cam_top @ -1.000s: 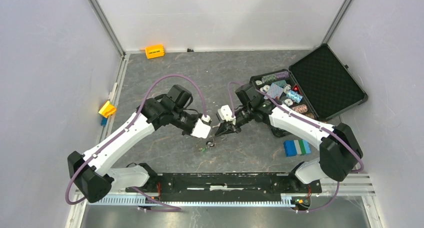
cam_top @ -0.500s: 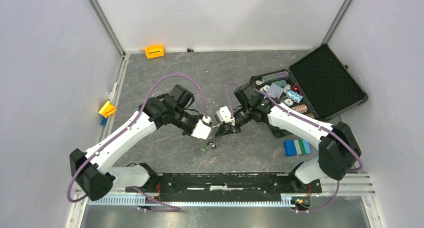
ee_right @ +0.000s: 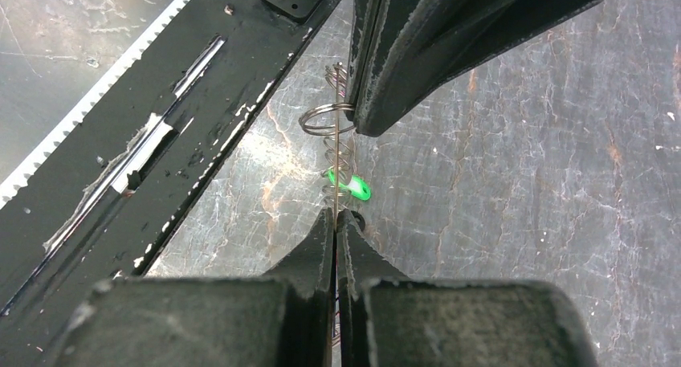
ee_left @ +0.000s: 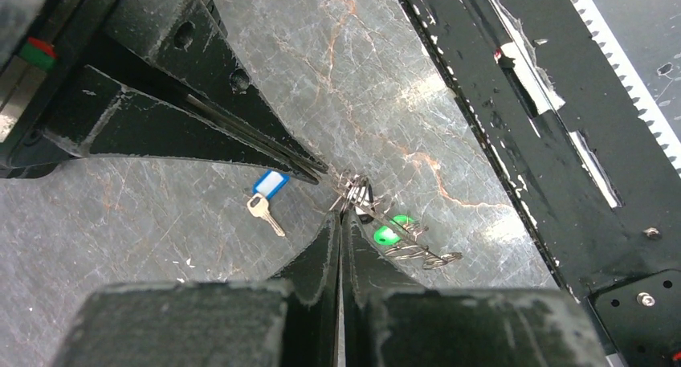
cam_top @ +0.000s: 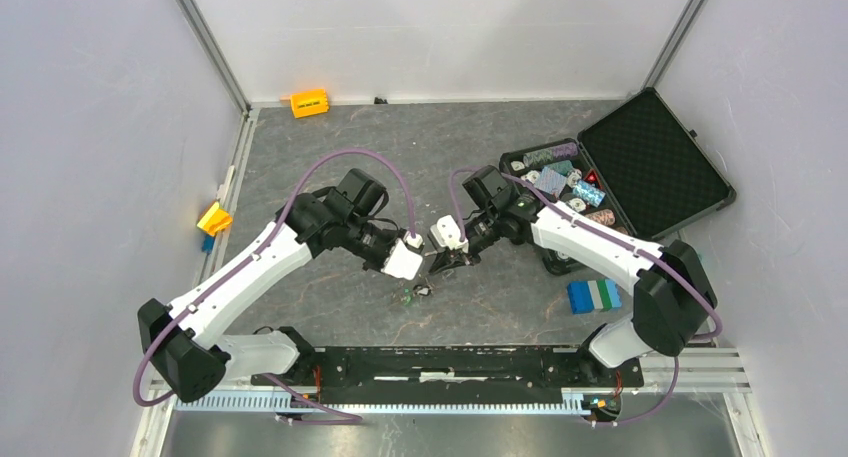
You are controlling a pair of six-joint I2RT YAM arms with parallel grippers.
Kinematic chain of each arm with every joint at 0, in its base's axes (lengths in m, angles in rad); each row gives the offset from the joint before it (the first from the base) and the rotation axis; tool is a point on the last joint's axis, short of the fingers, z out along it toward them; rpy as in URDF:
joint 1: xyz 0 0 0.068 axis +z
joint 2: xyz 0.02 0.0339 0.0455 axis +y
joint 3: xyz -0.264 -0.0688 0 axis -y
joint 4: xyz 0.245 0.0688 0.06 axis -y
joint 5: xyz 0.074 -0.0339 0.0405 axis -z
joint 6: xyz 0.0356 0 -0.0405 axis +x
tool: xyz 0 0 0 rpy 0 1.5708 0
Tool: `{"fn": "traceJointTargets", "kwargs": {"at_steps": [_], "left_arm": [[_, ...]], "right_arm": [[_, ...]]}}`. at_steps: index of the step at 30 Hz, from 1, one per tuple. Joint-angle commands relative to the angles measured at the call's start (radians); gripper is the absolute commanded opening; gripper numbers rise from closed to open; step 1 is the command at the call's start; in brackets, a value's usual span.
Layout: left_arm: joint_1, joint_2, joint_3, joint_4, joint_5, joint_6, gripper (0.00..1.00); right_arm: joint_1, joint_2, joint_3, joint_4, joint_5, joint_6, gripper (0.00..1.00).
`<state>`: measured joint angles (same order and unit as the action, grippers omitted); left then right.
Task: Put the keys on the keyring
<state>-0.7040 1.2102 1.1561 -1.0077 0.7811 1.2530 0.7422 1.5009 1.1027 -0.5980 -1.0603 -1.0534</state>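
The keyring (ee_right: 335, 154), a thin jagged wire ring, shows edge-on in the right wrist view, and my right gripper (ee_right: 335, 215) is shut on its near edge. A green-tagged key (ee_right: 350, 185) hangs on it. My left gripper (ee_left: 340, 215) is shut too, its tips pinching a small smooth round ring (ee_right: 323, 118) that sits against the keyring (ee_left: 417, 246). A dark tag (ee_left: 366, 198) sits in that bundle. A blue-tagged key (ee_left: 266, 197) lies loose on the table. From above, both grippers (cam_top: 424, 270) (cam_top: 438, 266) meet tip to tip.
An open black case (cam_top: 655, 172) with striped chips (cam_top: 560, 177) stands at the back right. A blue, green and white block (cam_top: 593, 295) lies near the right base. The black base rail (ee_left: 514, 102) runs close by. An orange block (cam_top: 309, 103) is at the back left.
Both grippers stay shut and joined at the same spot. The right arm's forearm and the left wrist have edged slightly left.
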Motion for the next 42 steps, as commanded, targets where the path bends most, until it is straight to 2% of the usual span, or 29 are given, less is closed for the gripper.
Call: {"fn": "traceJointTargets", "kwargs": {"at_steps": [1,9,16,19,25,28,33,35,42], "left_arm": [[0.002,-0.004,0.050,-0.008,-0.069,0.052,0.02],[-0.006,-0.001,0.056,-0.029,-0.118,0.089,0.02],[-0.049,0.016,0.077,-0.042,-0.225,0.094,0.02],[-0.051,0.012,0.090,-0.042,-0.228,0.084,0.02],[-0.052,-0.014,0.096,-0.042,-0.229,0.033,0.02],[-0.052,-0.041,0.074,-0.015,-0.239,-0.010,0.02],[-0.051,-0.067,0.058,0.042,-0.275,-0.106,0.02],[-0.051,-0.074,0.065,0.061,-0.292,-0.161,0.02],[-0.051,-0.100,0.071,0.173,-0.408,-0.429,0.02]], "right_arm": [[0.022,0.000,0.048,-0.060,-0.082,-0.059,0.00],[0.026,0.004,0.036,0.034,-0.063,0.063,0.00],[0.029,0.019,0.027,0.099,-0.039,0.138,0.02],[0.029,0.019,0.026,0.140,-0.017,0.179,0.08],[0.026,0.001,0.026,0.219,0.038,0.274,0.37],[0.020,-0.017,0.026,0.242,0.060,0.296,0.49],[0.008,-0.044,0.033,0.263,0.072,0.333,0.58],[0.001,-0.060,0.028,0.290,0.074,0.361,0.59],[-0.015,-0.113,0.012,0.382,0.101,0.458,0.53]]}}
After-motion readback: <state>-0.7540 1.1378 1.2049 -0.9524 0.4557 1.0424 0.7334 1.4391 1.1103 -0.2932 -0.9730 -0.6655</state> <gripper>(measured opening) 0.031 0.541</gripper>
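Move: The keyring plate hangs between both grippers. From the left hand its middle lies about 3 cm back, 2 cm left and 5 cm down; from the right, some 4 cm back, 4 cm left and 5 cm below. From the left hand, the black tag hangs about 4 cm back, 1 cm left, 9 cm down; the green tag 5 cm back, 4 cm left, 10 cm down. The loose blue-tagged key lies on the table, roughly 4 cm ahead, 3 cm right, 17 cm below it. The keyring plate is let go by the right fingers, which open from shut to about half while easing some 2 cm left, then rise about 5 cm and go forward 3 cm, clear above it. The left hand keeps its pinch on a small wire loop at the rim, drifting forward and left, then lifting and turning counter-clockwise, about 20 degrees in all. ##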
